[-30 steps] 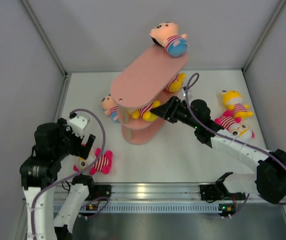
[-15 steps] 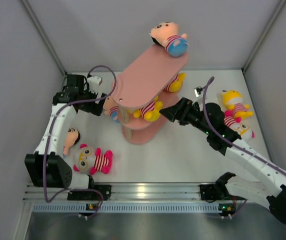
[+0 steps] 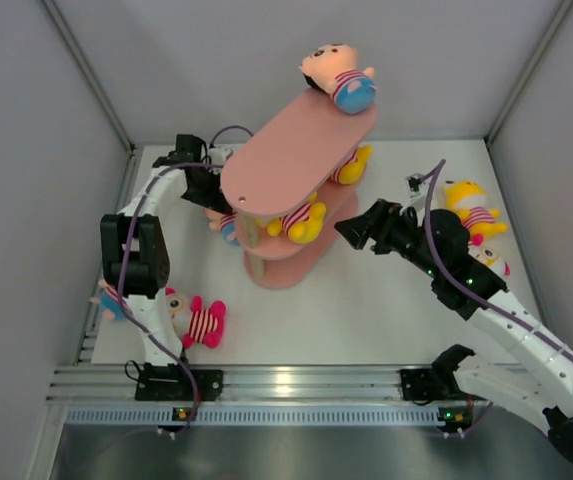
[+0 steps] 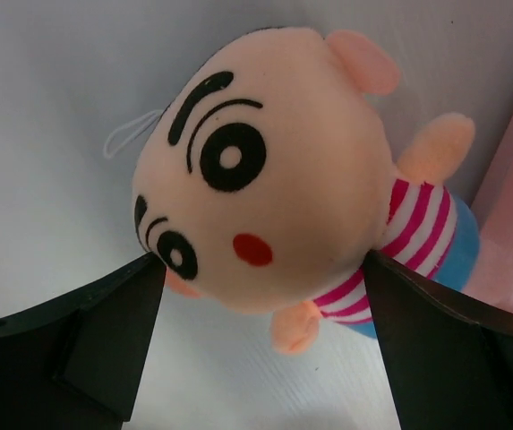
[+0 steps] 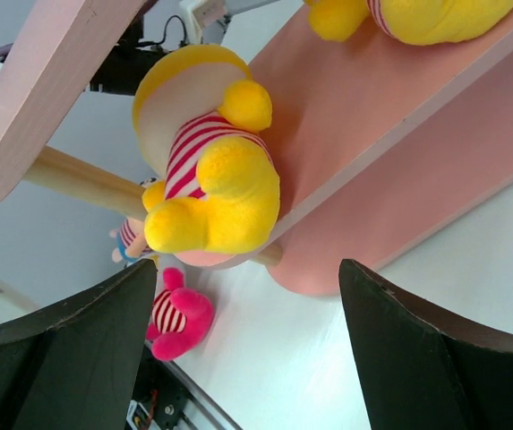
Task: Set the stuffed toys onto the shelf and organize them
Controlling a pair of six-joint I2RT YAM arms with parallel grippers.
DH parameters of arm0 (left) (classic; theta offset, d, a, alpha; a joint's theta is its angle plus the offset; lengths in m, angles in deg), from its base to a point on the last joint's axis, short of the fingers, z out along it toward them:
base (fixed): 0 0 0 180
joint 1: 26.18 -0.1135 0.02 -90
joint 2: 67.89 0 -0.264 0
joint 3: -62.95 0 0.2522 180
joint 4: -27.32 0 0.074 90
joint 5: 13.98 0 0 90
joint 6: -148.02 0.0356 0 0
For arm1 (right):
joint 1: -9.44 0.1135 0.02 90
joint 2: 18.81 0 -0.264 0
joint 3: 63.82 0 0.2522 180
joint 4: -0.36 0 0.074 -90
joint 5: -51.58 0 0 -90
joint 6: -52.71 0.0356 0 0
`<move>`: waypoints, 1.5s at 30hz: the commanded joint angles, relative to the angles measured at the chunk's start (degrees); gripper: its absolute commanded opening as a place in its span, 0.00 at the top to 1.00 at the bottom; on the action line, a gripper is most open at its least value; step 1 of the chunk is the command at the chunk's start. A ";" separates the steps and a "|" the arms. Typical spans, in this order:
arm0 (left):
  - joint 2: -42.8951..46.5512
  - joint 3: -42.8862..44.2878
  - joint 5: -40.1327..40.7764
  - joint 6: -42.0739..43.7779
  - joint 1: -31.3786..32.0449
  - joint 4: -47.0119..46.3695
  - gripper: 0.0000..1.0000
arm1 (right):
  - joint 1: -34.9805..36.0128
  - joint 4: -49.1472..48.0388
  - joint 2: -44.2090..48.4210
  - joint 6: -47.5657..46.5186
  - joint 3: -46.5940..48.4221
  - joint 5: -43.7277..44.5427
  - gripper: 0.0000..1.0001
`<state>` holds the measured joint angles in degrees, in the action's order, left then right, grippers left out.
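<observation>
The salmon-pink shelf [image 3: 288, 160] stands mid-table. A peach-headed doll [image 3: 338, 78] lies on its top tier, and two yellow toys [image 3: 301, 218] [image 3: 351, 165] sit on the middle tier. My left gripper [image 3: 210, 192] is open just left of the shelf, its fingers either side of a peach doll [image 4: 274, 170] lying on the table, with the fingertips [image 4: 144, 287] at its head and striped shirt. My right gripper [image 3: 352, 230] is open and empty, a short way right of the shelf. In the right wrist view the near yellow toy [image 5: 207, 170] sits free on the tier edge.
A pink toy [image 3: 198, 322] lies front left, and another doll [image 3: 106, 298] is partly hidden behind the left arm's base. A yellow toy [image 3: 471, 212] and a pink white-faced toy [image 3: 486, 258] lie at the right, partly under my right arm. Grey walls close in the sides and back.
My left arm swung from the front left to the back and reached the doll beside the shelf. My right gripper opened, left the yellow toy on the middle tier and pulled back to the right.
</observation>
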<state>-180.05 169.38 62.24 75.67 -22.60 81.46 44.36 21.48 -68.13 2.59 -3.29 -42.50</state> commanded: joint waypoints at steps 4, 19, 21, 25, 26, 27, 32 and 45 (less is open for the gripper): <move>-4.74 4.99 12.52 -2.53 2.76 -2.41 0.56 | -0.73 2.75 -0.34 -2.96 4.48 1.44 0.18; 41.08 -11.89 23.80 -5.26 -1.64 -1.62 1.00 | -0.38 7.85 6.52 -9.73 12.90 -1.28 0.21; 46.30 -9.71 22.84 -5.69 -1.64 1.09 1.00 | 0.06 7.68 6.43 -10.70 14.40 -2.33 0.21; 56.76 -1.97 15.99 -8.06 -1.64 8.65 1.00 | 3.30 5.48 3.19 -11.93 19.92 -4.10 0.21; 58.09 -0.83 14.76 -8.50 -1.64 9.45 1.00 | 4.36 5.22 2.13 -12.28 21.34 -3.84 0.21; 59.41 0.92 11.44 -9.03 -1.64 10.06 1.00 | 5.85 4.78 -0.57 -13.67 23.01 -2.18 0.21; 64.17 5.59 6.23 -12.27 -1.64 13.14 1.00 | 23.86 1.27 -11.65 -21.33 37.06 3.72 0.17; 65.93 6.92 -2.65 -14.66 -1.82 13.76 1.00 | 33.20 -9.99 -40.85 -12.54 55.00 -3.57 0.14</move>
<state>-113.87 175.78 63.07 62.42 -24.31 96.08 75.88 17.15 -107.90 -11.68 46.12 -44.38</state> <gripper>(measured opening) 0.054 0.858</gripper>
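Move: The boy toy to grasp lies almost between the left fingers: about 1 cm ahead, 2 cm to the right and 4 cm below. The pink shelf's middle is some 24 cm to that hand's right, about level with it fore and aft; a second boy toy lies about 24 cm back and 22 cm left. From the right hand, the boy toy to grasp is roughly 20 cm ahead, 31 cm left and 23 cm lower; the shelved yellow toy is 9 cm ahead, 10 cm left. Dip the left gripper a couple of centimetres, shut it on the boy toy by the chin and neck, then carry the toy some 40 cm up and 28 cm back, tipping the fingers up about 55 degrees towards level. Raise the open right gripper, then swing it about 25 cm left over the shelf, turning counter-clockwise and sinking at the end towards the held toy's blue bottom. ##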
